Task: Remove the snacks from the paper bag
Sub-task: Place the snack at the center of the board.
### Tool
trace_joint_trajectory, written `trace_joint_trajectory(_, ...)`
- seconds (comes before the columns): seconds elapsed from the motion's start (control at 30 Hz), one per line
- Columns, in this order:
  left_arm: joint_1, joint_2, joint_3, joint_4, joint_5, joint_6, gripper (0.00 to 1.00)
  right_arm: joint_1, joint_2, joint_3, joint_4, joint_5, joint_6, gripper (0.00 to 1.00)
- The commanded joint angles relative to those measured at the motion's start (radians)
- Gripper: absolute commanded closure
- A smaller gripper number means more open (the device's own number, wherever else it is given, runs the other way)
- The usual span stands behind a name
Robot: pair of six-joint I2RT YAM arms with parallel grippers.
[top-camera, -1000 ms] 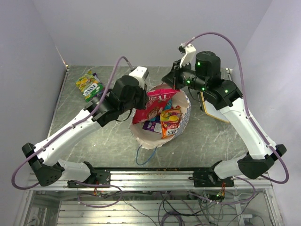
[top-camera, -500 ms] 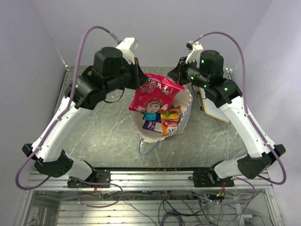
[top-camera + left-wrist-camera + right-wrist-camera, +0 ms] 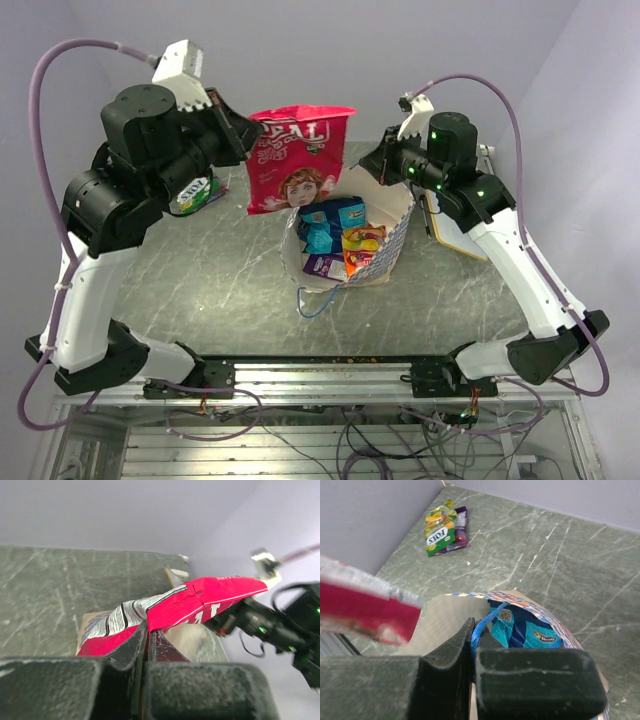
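Note:
My left gripper [image 3: 238, 135] is shut on the corner of a big red-pink snack packet [image 3: 295, 160], which hangs in the air above and left of the paper bag [image 3: 400, 215]. From the left wrist, the packet [image 3: 200, 602] stretches away from my left gripper [image 3: 146, 630]. My right gripper [image 3: 475, 630] is shut on the bag's blue string handle [image 3: 487, 622] at the far rim and holds the mouth open. A blue packet [image 3: 330, 220], an orange-yellow one [image 3: 362, 250] and a purple one [image 3: 322, 268] lie in the bag.
A yellow-green packet [image 3: 439, 530] and a purple packet [image 3: 461, 525] lie on the table at the far left, partly behind my left arm in the top view. A flat white board with a tan edge [image 3: 452, 238] lies right of the bag. The second handle loop [image 3: 315, 303] hangs in front.
My left arm has risen and swung back-left, lifting the red-pink packet fully out of the bag. The blue packet beneath it now shows. The right gripper kept its hold on the handle.

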Motion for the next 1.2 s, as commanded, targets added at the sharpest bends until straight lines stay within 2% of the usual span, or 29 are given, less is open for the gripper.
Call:
trace_joint_trajectory(0.0,0.008,-0.065,-0.083,-0.002,-0.334,-0.144,0.93,-0.003,-0.055,0.049,-0.003,-0.069,-0.01,1.0)
trace_joint_trajectory(0.17,0.015,-0.095,-0.163,-0.058,-0.478,-0.224,0.93,-0.003,-0.084,0.019,0.062,-0.12,0.012,1.0)
trace_joint_trajectory(0.37,0.024,-0.099,-0.198,-0.195,-0.61,-0.307,0.93,-0.003,-0.094,0.047,0.037,-0.103,-0.027,1.0)
trace_joint_trajectory(0.6,0.038,-0.194,-0.531,-0.093,-0.496,-0.442,0.93,-0.003,-0.126,0.009,0.052,-0.123,-0.018,1.0)
trace_joint_trajectory(0.77,0.115,-0.207,-0.721,0.049,-0.327,-0.484,0.93,-0.003,-0.126,0.032,0.037,-0.111,-0.04,1.0)
trace_joint_trajectory(0.9,0.229,-0.193,-0.839,0.072,-0.233,-0.453,0.93,-0.003,-0.128,0.023,0.041,-0.121,-0.035,1.0)
trace_joint_trajectory(0.93,0.271,-0.205,-0.914,0.072,-0.202,-0.453,0.93,-0.003,-0.13,0.019,0.043,-0.124,-0.031,1.0)
trace_joint_trajectory(1.07,0.557,-0.314,-1.2,0.185,0.103,-0.42,0.93,-0.003,-0.127,0.026,0.04,-0.129,-0.03,1.0)
trace_joint_trajectory(1.17,0.701,-0.363,-1.297,0.192,0.083,-0.294,0.93,-0.003,-0.132,0.023,0.037,-0.114,-0.034,1.0)
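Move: The red snack bag already hangs from the left fingers; the bare patch of board it is bound for lies about 14 cm to that hand's left, some 6 cm ahead and 52 cm below. The two placed snacks lie about 27 cm farther out than this patch and 13 cm more to the left, and the paper bag's middle about 20 cm right of the left hand and 4 cm ahead. From the right hand the patch is roughly 34 cm left, 1 cm back. The red snack bag, still pinched by its edge, is swung left away from the paper bag and then brought down towards the bare board short of the placed snacks: the left hand sinks about 36 cm, goes left some 17 cm in all, first turning counter-clockwise, then tipping its fingers down. The right hand keeps its pinch on the blue handle while easing back about 4 cm and slightly up. ##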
